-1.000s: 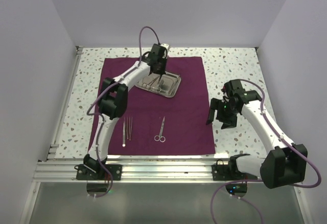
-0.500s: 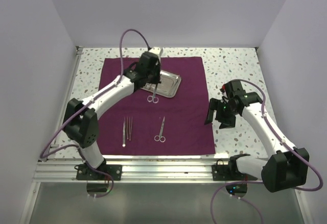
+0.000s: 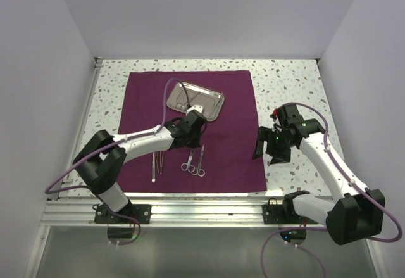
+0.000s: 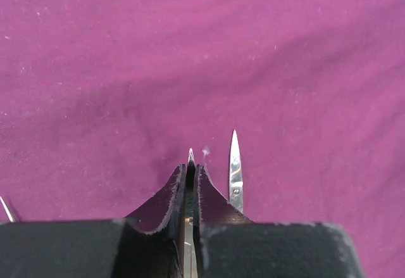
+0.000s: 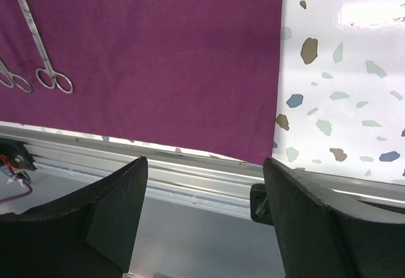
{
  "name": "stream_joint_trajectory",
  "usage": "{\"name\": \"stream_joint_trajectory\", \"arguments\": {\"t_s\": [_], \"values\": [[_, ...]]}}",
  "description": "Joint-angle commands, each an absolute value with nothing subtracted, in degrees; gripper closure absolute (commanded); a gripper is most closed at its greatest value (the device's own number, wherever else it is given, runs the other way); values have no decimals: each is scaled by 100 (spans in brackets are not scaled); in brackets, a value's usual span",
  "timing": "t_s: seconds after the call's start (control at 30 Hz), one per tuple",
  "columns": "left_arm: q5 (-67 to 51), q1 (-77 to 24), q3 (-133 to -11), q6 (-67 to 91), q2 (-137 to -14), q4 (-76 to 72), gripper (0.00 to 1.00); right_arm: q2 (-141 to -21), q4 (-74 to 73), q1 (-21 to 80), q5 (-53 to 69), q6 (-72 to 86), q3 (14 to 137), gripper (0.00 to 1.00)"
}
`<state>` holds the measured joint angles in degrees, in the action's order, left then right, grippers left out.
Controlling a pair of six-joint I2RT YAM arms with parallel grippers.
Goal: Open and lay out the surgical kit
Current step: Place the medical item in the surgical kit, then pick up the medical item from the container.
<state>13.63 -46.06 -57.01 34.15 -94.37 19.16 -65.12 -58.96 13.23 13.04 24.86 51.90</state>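
Note:
The surgical kit's maroon cloth (image 3: 231,110) lies spread flat, with the steel tray (image 3: 212,107) at its far middle and a few thin instruments in it. Tweezers (image 3: 156,162) and one pair of scissors (image 3: 200,161) lie on the near part of the cloth. My left gripper (image 3: 192,145) is shut on a second pair of ring-handled scissors (image 3: 187,165), low over the cloth right beside the laid pair. In the left wrist view its tip (image 4: 190,156) pokes out between the closed fingers, with the laid pair's blade (image 4: 235,171) alongside. My right gripper (image 3: 267,146) hangs open over the cloth's right edge.
The speckled table (image 3: 288,85) shows around the cloth. An aluminium rail (image 3: 202,205) runs along the near edge, and the right wrist view shows this rail (image 5: 190,173) just below the cloth's hem. White walls close in the left, back and right sides.
My left arm has swung from the tray toward the near side, carrying a pair of scissors down beside the laid pair. The right arm has barely shifted.

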Motion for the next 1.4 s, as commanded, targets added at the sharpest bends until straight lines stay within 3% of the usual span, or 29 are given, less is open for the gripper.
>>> {"name": "stream_joint_trajectory", "arguments": {"t_s": [0.0,0.13,0.27,0.47,0.63,0.77,1.13,1.37], "values": [[1442,-4588,-5774,3718,-9272,1353,89,-6355,-5968,1354,1371,2496,5124,23],[1239,-4597,-6029,3569,-9378,1371,65,-6363,-5950,1354,1318,2531,5133,22],[1292,-4518,-6572,3279,-9422,1581,54,-6398,-5906,1354,1231,2575,5142,22],[1038,-3561,-7556,2411,-9720,1653,57,-6539,-5827,1362,1073,2707,5220,22],[712,-2937,-8734,1522,-10738,1845,57,-6873,-5827,1362,976,2777,5396,22],[475,-2769,-9963,907,-11679,2214,57,-7154,-5810,1354,888,2821,5563,22],[97,-2514,-11740,589,-13472,2311,55,-7910,-5862,1362,616,2848,6047,22],[-141,-2408,-12085,501,-14088,2285,55,-8209,-5933,1354,466,2804,6222,23]]}}
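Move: The left hand still holds the second scissors; their middle lies about 5 cm back and 1 cm left. Its next goal, the instrument left in the tray, is some 25 cm ahead, 1 cm left, nearly level; the tray's middle is about 22 cm straight ahead. The first scissors lie roughly 6 cm back and 2 cm right. From the right hand, that instrument is about 33 cm ahead, 27 cm left and 8 cm lower. The left fingers open off the scissors, then arc forward about 28 cm, ending open astride the tray's instrument. ##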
